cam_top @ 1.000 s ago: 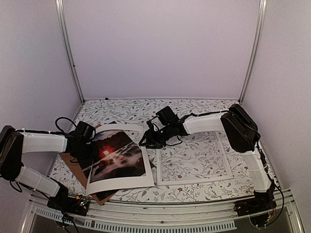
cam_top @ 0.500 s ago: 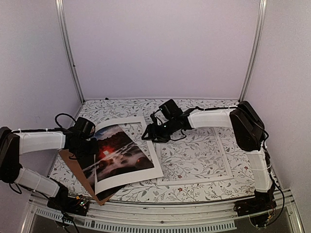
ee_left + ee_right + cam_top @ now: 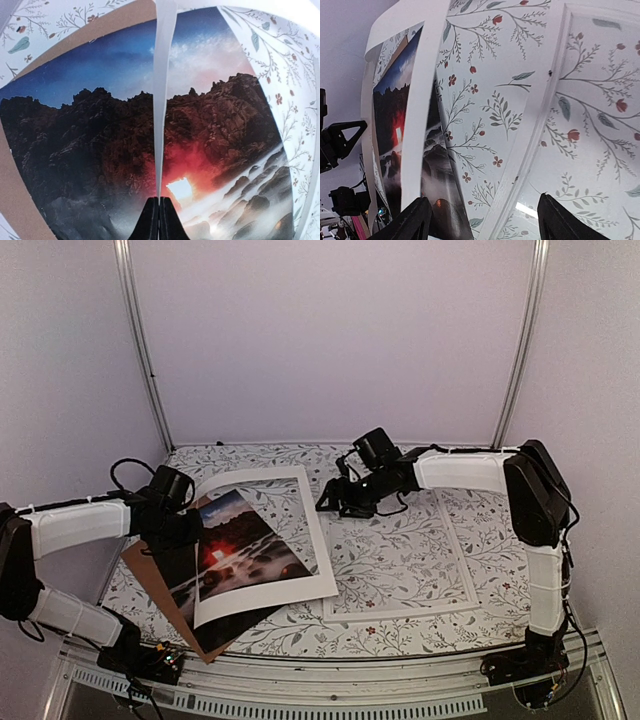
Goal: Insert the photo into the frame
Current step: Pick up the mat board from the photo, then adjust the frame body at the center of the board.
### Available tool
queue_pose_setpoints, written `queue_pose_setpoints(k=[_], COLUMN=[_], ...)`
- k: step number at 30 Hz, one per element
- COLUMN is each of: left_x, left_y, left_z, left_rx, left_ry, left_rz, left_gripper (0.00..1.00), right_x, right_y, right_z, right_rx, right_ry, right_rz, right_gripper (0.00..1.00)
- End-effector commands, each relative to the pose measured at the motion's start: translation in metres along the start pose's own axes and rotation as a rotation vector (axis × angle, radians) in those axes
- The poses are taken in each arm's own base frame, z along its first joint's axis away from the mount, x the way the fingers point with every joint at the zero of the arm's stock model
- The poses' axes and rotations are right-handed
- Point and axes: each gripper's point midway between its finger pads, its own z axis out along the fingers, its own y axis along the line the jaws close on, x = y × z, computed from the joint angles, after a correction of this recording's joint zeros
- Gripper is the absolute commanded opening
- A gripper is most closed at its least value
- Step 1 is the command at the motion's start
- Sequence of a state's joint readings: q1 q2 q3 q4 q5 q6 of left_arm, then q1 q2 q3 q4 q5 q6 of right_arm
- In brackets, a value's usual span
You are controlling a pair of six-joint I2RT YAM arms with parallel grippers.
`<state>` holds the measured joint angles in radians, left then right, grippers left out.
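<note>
The photo (image 3: 237, 552), a dark landscape with a red-orange glow, lies at the left on a brown backing board (image 3: 150, 575). A white mat (image 3: 268, 604) with a window cutout sits tilted over the photo. My left gripper (image 3: 188, 532) is shut on the mat's left edge. In the left wrist view that edge (image 3: 162, 100) rises thin from my left gripper (image 3: 160, 201), with the photo (image 3: 100, 150) below. The frame (image 3: 400, 612) lies flat at the right. My right gripper (image 3: 330, 504) hovers open and holds nothing, above the frame's left rail (image 3: 540, 125) beside the mat (image 3: 425, 100).
A floral tablecloth (image 3: 400, 465) covers the table. The backing board's corner reaches close to the near table edge (image 3: 300, 665). Metal posts (image 3: 140, 350) stand at the back corners of the walled cell.
My right gripper has let go of the mat's right edge, opened wider and drawn back to the right. The mat has swung while my left gripper kept hold of its left edge.
</note>
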<state>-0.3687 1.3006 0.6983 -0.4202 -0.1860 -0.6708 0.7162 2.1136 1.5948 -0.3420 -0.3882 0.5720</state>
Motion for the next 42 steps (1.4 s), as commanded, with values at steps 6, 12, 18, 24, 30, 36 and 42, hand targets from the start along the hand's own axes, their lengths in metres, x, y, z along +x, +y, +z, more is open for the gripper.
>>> queue_pose_setpoints(k=[6,12,18,24,30,36,42], left_x=[-0.011,-0.018,-0.016,-0.011,-0.007,-0.008,-0.008], left_y=[-0.030,-0.048,-0.060,-0.074,-0.083,-0.088,-0.097], left_z=[0.000,0.000,0.002,0.005,0.008,0.009,0.011], left_rx=[0.031,0.036,0.033,0.041,0.045,0.033,0.027], left_ry=[0.002,-0.004,0.006,0.022,0.032,0.031,0.028], left_rz=[0.072,0.112,0.146,0.175,0.193,0.211,0.227], left_gripper=[0.04,0.04,0.04,0.05,0.05,0.05,0.05], right_x=[-0.030,-0.018,0.006,0.027,0.048,0.069,0.088], right_y=[-0.067,-0.171,-0.239,-0.267,-0.270,-0.270,-0.254], right_z=[-0.093,-0.156,-0.190,-0.185,-0.168,-0.161,-0.151], right_rx=[0.172,0.443,0.597,0.623,0.579,0.562,0.547], right_ry=[-0.160,-0.212,-0.201,-0.142,-0.093,-0.078,-0.066], right_rz=[0.050,0.164,0.237,0.261,0.270,0.286,0.268], right_gripper=[0.77,0.77,0.76,0.73,0.62,0.52,0.48])
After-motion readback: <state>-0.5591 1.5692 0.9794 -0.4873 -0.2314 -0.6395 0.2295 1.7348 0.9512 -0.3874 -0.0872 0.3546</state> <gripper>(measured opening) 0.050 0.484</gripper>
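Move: The left hand holds the mat board's left edge; the frame's middle lies about 47 cm right of it, 2 cm back, 6 cm below, the photo some 8 cm right, 8 cm back. From the right hand, the frame's right rail is about 31 cm right, 3 cm back, 9 cm below; the mat board's middle is 13 cm left, 7 cm back. Right hand swings 30 cm right, then sinks half-closing over the rail; left carries the pinched mat board right. ##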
